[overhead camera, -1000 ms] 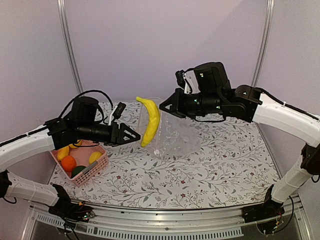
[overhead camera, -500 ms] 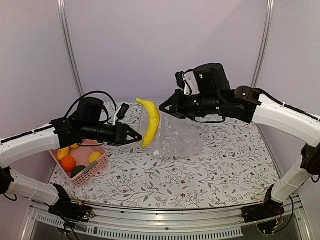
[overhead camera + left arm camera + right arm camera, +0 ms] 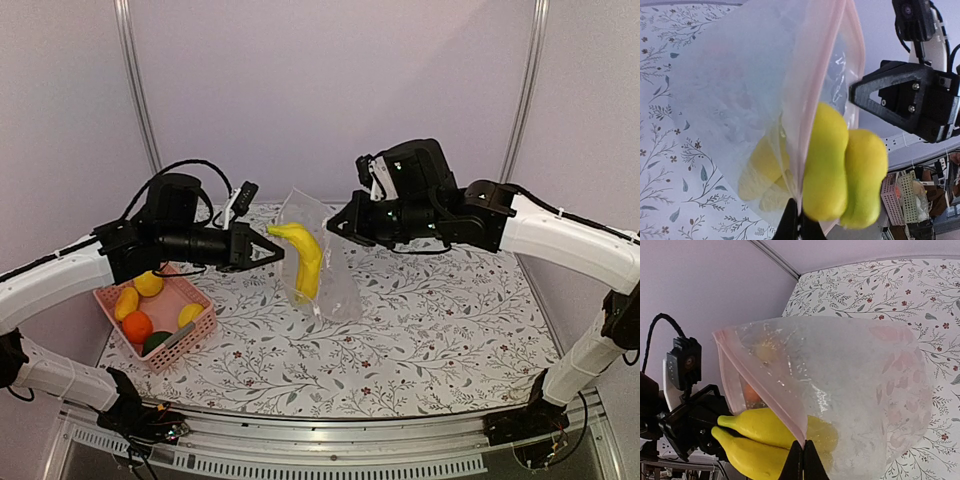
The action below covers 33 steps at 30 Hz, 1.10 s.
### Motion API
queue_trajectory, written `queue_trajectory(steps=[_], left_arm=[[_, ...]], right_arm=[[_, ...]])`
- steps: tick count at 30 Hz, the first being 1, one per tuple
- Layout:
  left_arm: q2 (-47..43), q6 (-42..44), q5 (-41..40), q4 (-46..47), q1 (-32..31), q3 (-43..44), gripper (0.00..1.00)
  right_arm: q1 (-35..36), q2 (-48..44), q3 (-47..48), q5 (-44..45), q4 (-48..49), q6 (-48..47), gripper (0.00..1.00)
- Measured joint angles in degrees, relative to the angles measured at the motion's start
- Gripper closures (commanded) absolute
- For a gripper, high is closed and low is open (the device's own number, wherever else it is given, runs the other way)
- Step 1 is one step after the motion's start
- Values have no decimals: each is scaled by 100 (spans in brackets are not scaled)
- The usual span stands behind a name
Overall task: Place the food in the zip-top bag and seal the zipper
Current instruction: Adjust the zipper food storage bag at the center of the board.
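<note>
The clear zip-top bag (image 3: 337, 285) hangs above the table between my two grippers. My left gripper (image 3: 272, 247) is shut on one side of its mouth edge (image 3: 799, 227). My right gripper (image 3: 337, 226) is shut on the other side (image 3: 803, 460). The pinkish zipper (image 3: 760, 385) runs along the open mouth (image 3: 812, 100). Yellow bananas (image 3: 305, 258) stick halfway into the bag, stems out of the mouth (image 3: 752, 437) (image 3: 845, 165). More food lies in the pink basket (image 3: 188, 338): an orange (image 3: 137, 326), lemon pieces (image 3: 148, 284) and a dark green piece (image 3: 156, 341).
The floral tablecloth (image 3: 430, 320) covers the table. The pink basket stands at the front left, below my left arm. Metal frame posts (image 3: 138, 90) rise at the back corners against the lilac walls.
My left gripper has moved right and up to the bag's mouth and shut on its edge. The bag has drawn narrower and hangs upright, with the bananas deeper inside.
</note>
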Motion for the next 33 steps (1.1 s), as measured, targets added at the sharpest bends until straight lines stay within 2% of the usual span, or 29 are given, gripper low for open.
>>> queue_trajectory(steps=[9, 23, 26, 28, 33], left_arm=[[107, 275, 125, -321, 83, 522, 100], [254, 136, 538, -59, 533, 511, 100], [319, 109, 529, 17, 688, 431, 97], [396, 103, 522, 57, 754, 400, 93], [538, 107, 470, 109, 820, 378, 46]], right_arm=[[-109, -2, -72, 402, -422, -11, 100], [-109, -205, -2, 527, -691, -68, 100], [-107, -214, -2, 527, -702, -87, 100], [-107, -212, -2, 525, -702, -90, 100], [-109, -186, -2, 503, -699, -90, 100]])
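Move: The bananas stick out of the zip-top bag's mouth, their middle roughly 4 cm to the right of the left hand, about 1 cm ahead and 5 cm below, already between the two hands that pinch the rim. From the right hand they lie about 4 cm back, 4 cm left and 8 cm lower. The bag's bottom is some 8 cm right of the left hand, 2 cm back and 20 cm down; the basket stands about 24 cm left of that hand, 8 cm back and 22 cm down. The bag's rim, already pinched on both sides, is hitched up on its left side about 2.5 cm by the left hand, then carried some 5 cm forward and slightly left while sinking back to its starting height. The right hand keeps its pinch, drawing its side about 3 cm right and a little down, away from the left hand; at the very end the left fingers begin to open around the rim. ##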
